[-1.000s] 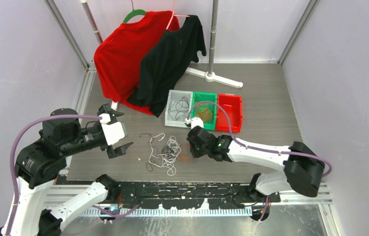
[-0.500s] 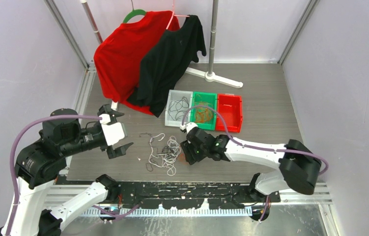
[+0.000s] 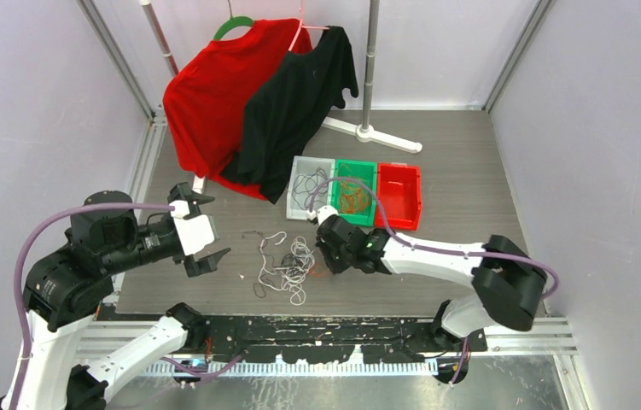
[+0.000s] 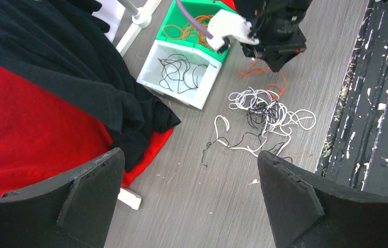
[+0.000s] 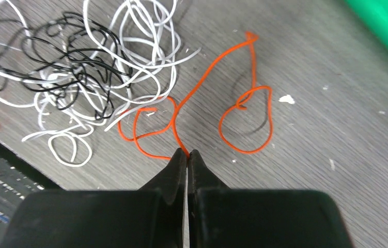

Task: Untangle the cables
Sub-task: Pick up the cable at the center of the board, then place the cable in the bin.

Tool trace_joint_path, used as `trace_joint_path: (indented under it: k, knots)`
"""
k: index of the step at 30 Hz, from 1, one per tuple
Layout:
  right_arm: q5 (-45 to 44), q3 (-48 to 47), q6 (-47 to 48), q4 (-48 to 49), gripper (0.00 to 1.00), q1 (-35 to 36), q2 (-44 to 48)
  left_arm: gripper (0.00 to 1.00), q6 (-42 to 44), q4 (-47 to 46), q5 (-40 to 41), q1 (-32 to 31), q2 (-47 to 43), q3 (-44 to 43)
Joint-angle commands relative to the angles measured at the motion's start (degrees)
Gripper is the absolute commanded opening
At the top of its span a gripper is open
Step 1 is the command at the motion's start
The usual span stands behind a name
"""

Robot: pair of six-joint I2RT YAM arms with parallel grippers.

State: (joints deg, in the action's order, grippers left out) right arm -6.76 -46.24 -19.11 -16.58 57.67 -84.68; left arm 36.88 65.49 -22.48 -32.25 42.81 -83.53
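A tangle of white and black cables (image 3: 287, 269) (image 4: 264, 111) (image 5: 78, 67) lies on the table near its front edge. Just right of it lies a loose orange cable (image 5: 271, 111) (image 4: 279, 85) in loops. My right gripper (image 5: 187, 153) (image 3: 327, 260) is down at the table, shut on a strand of this orange cable at the very tips. To the left, my left gripper (image 4: 189, 154) (image 3: 221, 224) hangs wide open above the table, holding nothing.
Three bins stand behind the tangle: a white one (image 3: 311, 160) with black cables, a green one (image 3: 356, 163) with orange cables, and a red one (image 3: 398, 201). Red and black shirts (image 3: 248, 94) hang on a rack at the back left. Its white foot (image 3: 376, 135) lies on the table.
My right gripper has shifted only slightly, opened briefly, and shut on the orange cable. The left arm has not moved.
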Motion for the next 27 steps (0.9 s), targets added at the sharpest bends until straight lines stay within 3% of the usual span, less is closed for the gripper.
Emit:
trace_joint_path:
  k: [1, 6, 11, 27]
  knots:
    - [-3.5, -2.2, 0.9, -2.2, 0.01, -1.0, 9.8, 0.99, 0.7, -0.9, -0.3, -0.2, -0.4, -0.3]
    - [-5.5, -6.1, 2.8, -10.3, 0.01, -4.0, 19.0, 0.99, 0.8, -1.0, -0.7, -0.2, -0.5, -0.1]
    - [-3.9, -10.8, 4.1, -12.2, 0.01, -10.4, 22.4, 0.99, 1.0, -0.7, -0.8, -0.2, -0.7, 0.0]
    - [5.2, -18.0, 4.3, -3.9, 0.01, -26.4, 9.8, 0.99, 1.2, 0.2, -0.6, -0.2, -1.1, -0.8]
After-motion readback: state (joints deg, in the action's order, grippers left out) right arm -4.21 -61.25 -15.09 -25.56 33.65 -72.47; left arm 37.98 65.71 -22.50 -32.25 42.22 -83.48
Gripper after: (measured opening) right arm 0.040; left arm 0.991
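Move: The right hand already pinches an orange cable just above the table. Its goal, the green bin, lies about 17 cm ahead and 5 cm to its right, roughly level. The white bin is some 18 cm ahead and 5 cm left, the red bin 16 cm ahead and 15 cm right. The white-and-black tangle sits 9 cm left, straight across. From the idle left hand the green bin is about 22 cm ahead, 25 cm right and 33 cm below. Upward first and briskly, the right hand hauls the still-pinched orange cable some 17 cm off the table, swinging forward about 12 cm and to the right about 8 cm towards the green bin, and sinks slightly at the end. The wrist turns clockwise nearly 20 degrees and tips up a little; the fingers stay shut. ##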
